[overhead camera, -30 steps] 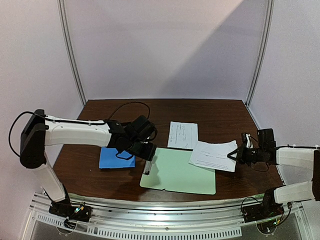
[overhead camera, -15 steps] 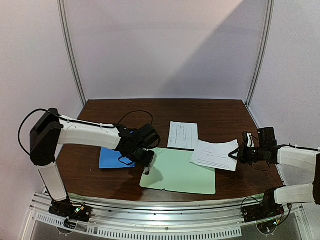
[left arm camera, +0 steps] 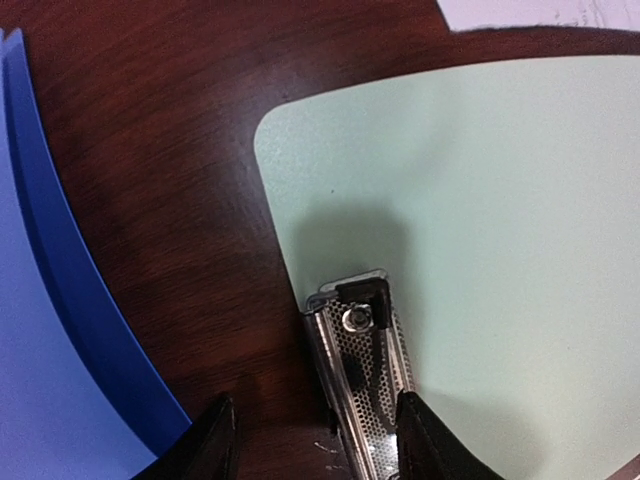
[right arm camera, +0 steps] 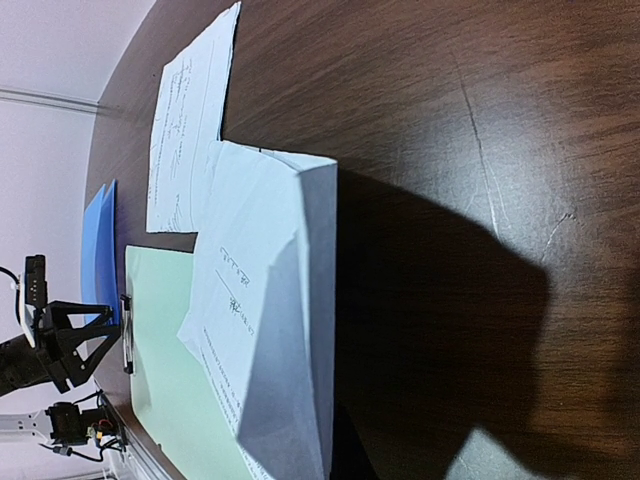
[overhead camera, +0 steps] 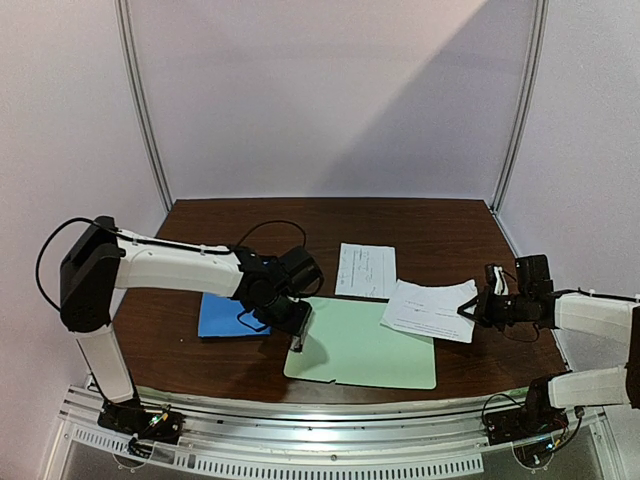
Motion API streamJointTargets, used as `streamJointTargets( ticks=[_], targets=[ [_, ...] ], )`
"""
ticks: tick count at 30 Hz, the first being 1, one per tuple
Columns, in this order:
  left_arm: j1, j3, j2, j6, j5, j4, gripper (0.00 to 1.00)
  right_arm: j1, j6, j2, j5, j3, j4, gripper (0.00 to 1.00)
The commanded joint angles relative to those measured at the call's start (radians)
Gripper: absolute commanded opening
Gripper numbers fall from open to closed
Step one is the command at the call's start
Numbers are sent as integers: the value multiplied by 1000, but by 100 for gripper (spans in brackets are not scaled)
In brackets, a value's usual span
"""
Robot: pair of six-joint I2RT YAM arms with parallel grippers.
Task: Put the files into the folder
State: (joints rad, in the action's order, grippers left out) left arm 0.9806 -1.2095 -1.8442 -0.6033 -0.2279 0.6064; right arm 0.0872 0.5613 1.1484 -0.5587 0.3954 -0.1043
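The blue folder (overhead camera: pixel 222 316) lies shut on the table's left side, and its edge (left arm camera: pixel 60 300) shows in the left wrist view. One white file (overhead camera: pixel 366 270) lies flat behind the pale green clipboard (overhead camera: pixel 370 348). The other file (overhead camera: pixel 428 310) rests partly on the clipboard, its right edge lifted and creased (right arm camera: pixel 285 330) in my right gripper (overhead camera: pixel 473 309), which is shut on it. My left gripper (left arm camera: pixel 315 445) is open and low over the clipboard's left edge. Its fingers (left arm camera: pixel 213 445) stand either side of the clipboard's metal clip (left arm camera: pixel 362 370).
The clipboard fills the near middle of the table, its front edge close to the table's near edge (overhead camera: pixel 330 392). Metal frame posts (overhead camera: pixel 143 110) rise at the back corners.
My left gripper moved down to the clipboard's clip, its jaws narrowing then widening a little. The clipboard slid slightly right. My right gripper keeps its hold on the sheet.
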Motion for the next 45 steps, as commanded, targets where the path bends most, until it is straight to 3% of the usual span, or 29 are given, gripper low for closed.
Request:
streamJointTargets(
  ticks=[1, 8, 14, 25, 33, 41, 45],
  targets=[
    [18, -46, 0, -23, -12, 43, 54, 8, -8, 14, 7, -21, 15, 0],
    [23, -55, -14, -48, -4, 57, 54, 9, -16, 13, 10, -23, 10, 0],
    [25, -36, -32, -72, 28, 29, 43, 8, -21, 13, 10, -23, 6, 0],
    [24, -33, -62, -97, 54, 27, 41, 9, -30, 10, 11, -32, 1, 0],
    [25, -25, -79, -110, 58, 23, 27, 7, -29, 10, 7, -32, 4, 0],
    [23, 8, -91, -119, 73, 6, 25, 8, -31, 10, 5, -26, -4, 0],
    [22, 26, -91, -119, 87, -16, 12, 9, -29, 4, -1, -22, -10, 0]
  ],
)
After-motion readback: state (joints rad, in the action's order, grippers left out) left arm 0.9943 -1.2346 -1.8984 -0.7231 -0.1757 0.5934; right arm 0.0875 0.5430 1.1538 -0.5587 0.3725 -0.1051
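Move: The metal clip on the green clipboard sits almost under my left hand, about 2 cm to its right, 2 cm back and 2 cm down. The clipboard's middle is some 13 cm right and 4 cm back, the blue folder about 14 cm left and 7 cm ahead, and the loose file roughly 16 cm right and 15 cm ahead. From my right hand, still holding the other files, the clip is some 36 cm left, 3 cm back and 5 cm below. I lift my left hand about 1 cm while easing it to the right over the clip, then sink it some 2.5 cm, drawing slightly back. With the fingers still pointing mostly down and turning only about 5 degrees, I narrow them from half open to nearly shut across the clip, one finger on either side, and pinch it. ##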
